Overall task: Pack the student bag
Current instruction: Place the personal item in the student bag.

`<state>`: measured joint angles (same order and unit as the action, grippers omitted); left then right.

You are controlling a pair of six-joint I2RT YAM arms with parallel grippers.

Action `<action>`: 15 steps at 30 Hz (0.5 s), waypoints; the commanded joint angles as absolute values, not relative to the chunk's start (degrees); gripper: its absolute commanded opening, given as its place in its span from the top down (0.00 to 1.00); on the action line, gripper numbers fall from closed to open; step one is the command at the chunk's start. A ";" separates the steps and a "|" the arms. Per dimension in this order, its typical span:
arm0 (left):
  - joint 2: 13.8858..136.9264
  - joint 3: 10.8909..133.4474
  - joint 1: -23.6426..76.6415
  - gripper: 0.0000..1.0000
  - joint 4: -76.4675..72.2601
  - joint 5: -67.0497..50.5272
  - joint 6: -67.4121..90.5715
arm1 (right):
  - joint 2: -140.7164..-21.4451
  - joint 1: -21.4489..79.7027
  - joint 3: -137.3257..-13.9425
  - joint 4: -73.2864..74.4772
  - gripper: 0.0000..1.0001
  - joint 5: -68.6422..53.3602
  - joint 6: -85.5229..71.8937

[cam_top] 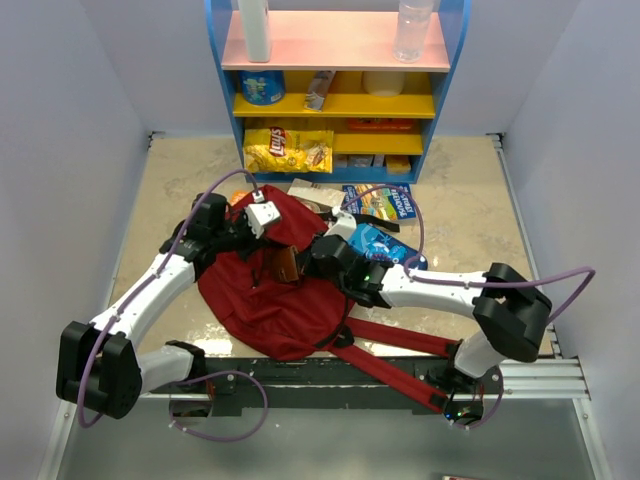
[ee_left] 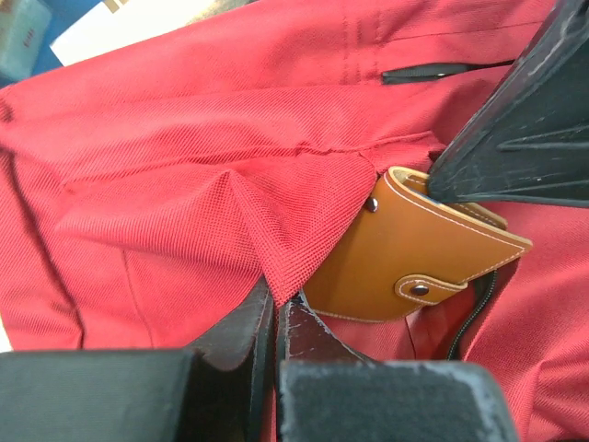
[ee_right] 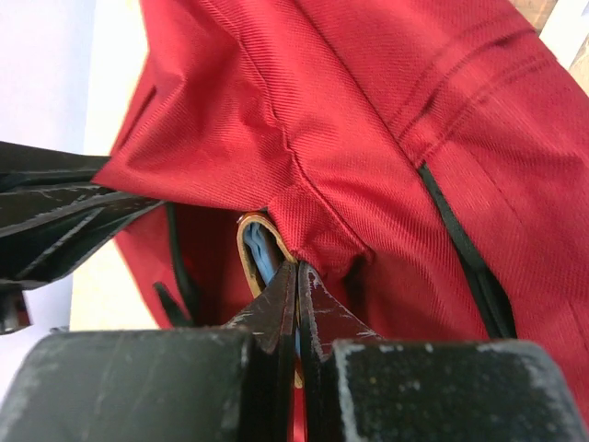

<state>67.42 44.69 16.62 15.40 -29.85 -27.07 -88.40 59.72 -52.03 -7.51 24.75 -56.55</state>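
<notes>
The student bag (cam_top: 268,300) lies flat in the middle of the table, dark red, with its straps (cam_top: 395,355) trailing toward the near edge. My left gripper (cam_top: 272,243) is shut on a raised fold of the bag's red fabric (ee_left: 267,249) beside the zip opening. A tan leather snap case (ee_left: 405,258) sits half inside that opening. My right gripper (ee_right: 296,276) is shut on the case's edge (ee_right: 248,253), where a blue lining shows. The outer part of the case shows outside the fabric. In the left wrist view a right finger (ee_left: 525,120) rests on the case.
A blue patterned pencil case (cam_top: 385,245) lies just right of the bag, with a blue book (cam_top: 385,200) and a white book (cam_top: 315,190) behind it. At the back stands a blue and yellow shelf (cam_top: 335,105) with a chip bag (cam_top: 290,150) and bottles.
</notes>
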 commanded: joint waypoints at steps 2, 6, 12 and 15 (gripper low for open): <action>66.00 48.60 16.26 1.00 14.85 -32.25 -26.63 | -91.40 59.33 -54.66 -6.33 1.00 29.18 -55.90; 66.18 49.30 16.26 1.00 15.29 -33.83 -25.93 | -94.91 59.41 -57.12 -7.28 1.00 29.44 -55.28; 67.06 49.57 16.35 1.00 15.73 -36.91 -26.01 | -102.38 60.47 -65.64 -9.05 1.00 28.47 -52.82; 67.94 49.66 16.26 1.00 16.52 -39.11 -26.37 | -104.23 61.08 -68.11 -11.07 1.00 30.05 -52.47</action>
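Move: The personal item, a brown wallet, sits in the bag's opening at the right fingertips, its middle about 3 cm to their left and some 4 cm below. Around that hand, the pencil case lies about 18 cm right and 4 cm ahead, the white book 15 cm ahead and 4 cm right, both some 12 cm lower. From the left hand, shut on the bag's rim, the wallet is about 5 cm right, 2 cm back and 4 cm lower. With its shut fingertips already against the wallet's top edge, the right hand pushes the wallet into the bag, about 4 cm to the left, sinking some 3 cm and easing forward 2 to 3 cm, picking up speed leftward. The left hand keeps its pinch on the cloth of the rim and stays almost in place, holding the opening. ##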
